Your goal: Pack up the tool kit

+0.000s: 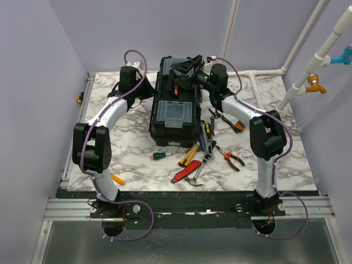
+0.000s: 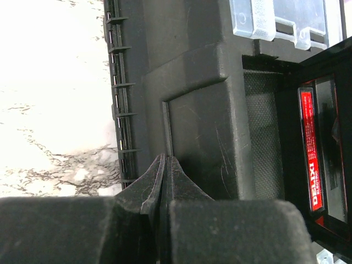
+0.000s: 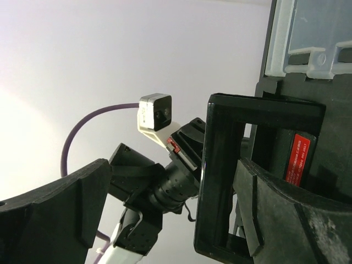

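Note:
The black toolbox stands on the marble table with its lid down and grey translucent lid compartments. Its carry handle, black with a red label, stands raised between my right gripper's open fingers, close to the right finger. From above, the right gripper sits over the box's far half. My left gripper is shut on nothing, its tips against the box's left side; from above it is mostly hidden by its wrist. Loose hand tools lie on the table to the right of the box's near end.
A green-handled screwdriver, a yellow cutter, a red utility knife and orange pliers lie among the tools. A yellow-handled tool lies by the left arm's base. White pipes run along the back right wall.

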You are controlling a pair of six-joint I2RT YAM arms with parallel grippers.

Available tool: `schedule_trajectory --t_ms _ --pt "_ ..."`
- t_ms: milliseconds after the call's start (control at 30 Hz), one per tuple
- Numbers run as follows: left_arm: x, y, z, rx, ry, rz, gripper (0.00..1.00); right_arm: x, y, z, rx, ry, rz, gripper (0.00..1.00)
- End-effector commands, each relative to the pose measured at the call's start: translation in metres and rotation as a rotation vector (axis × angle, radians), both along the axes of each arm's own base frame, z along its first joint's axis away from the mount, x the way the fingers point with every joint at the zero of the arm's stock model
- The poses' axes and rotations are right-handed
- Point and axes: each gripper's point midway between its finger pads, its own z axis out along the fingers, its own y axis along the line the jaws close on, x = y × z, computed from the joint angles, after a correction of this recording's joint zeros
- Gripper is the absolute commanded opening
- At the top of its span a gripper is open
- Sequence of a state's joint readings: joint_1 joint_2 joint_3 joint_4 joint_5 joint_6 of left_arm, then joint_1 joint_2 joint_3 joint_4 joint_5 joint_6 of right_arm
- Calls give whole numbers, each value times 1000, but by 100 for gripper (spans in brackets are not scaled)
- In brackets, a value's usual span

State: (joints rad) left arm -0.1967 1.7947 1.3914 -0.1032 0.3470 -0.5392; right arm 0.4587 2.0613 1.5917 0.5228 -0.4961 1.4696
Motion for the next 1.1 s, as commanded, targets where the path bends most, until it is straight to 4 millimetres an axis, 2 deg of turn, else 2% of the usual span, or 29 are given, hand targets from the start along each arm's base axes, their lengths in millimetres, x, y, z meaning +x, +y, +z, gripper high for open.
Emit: schedule_trajectory --t_ms 0,233,400,533,633,733,900,967,1067 --pt "-45 -67 33 -97 18 -262 6 -66 49 -17 90 -99 274 96" --pt "-36 -25 56 -51 21 -132 36 -63 40 -21 78 -94 253 95" --pt "-41 9 90 -29 -27 -17 47 -62 39 -21 75 -95 250 95" --pt "-51 18 117 -35 -72 21 50 -61 40 -19 68 -100 249 95" --pt "-59 13 133 -76 -98 1 52 -60 40 -18 66 -101 249 95" --pt "-62 -3 137 -169 -89 -56 54 -59 40 -18 67 -101 245 96" --pt "-55 -23 107 -216 4 -83 63 -57 40 -17 70 -98 237 95" --pt "-52 -31 99 -252 27 -91 72 -57 40 -16 69 -102 234 95" --pt "-46 -42 90 -276 54 -100 74 -56 40 -16 66 -102 230 95"
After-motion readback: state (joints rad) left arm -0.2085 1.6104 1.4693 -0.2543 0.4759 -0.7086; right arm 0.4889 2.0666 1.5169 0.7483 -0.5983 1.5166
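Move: The left hand's shut fingers are still against the toolbox's left side; its raised handle stands about 8 cm to their right, level with them fore and aft, and some 7 cm higher. From that hand the near clear lid is 15 cm back and 8 cm right, the far clear lid 10 cm ahead and 9 cm right, both about 4 cm up. The right hand straddles the handle, whose middle lies 3 cm left, 1 cm back and 3 cm below. Coming free of the toolbox's left side, the left fingers open to about three-quarters while the hand draws slightly left, then rises some 14 cm and backs off 5 cm, then swings right and down 3 cm over the box towards the handle. The right hand, wide open with its lower finger still under the grip, edges right, then draws the handle back about 3.5 cm and left. ##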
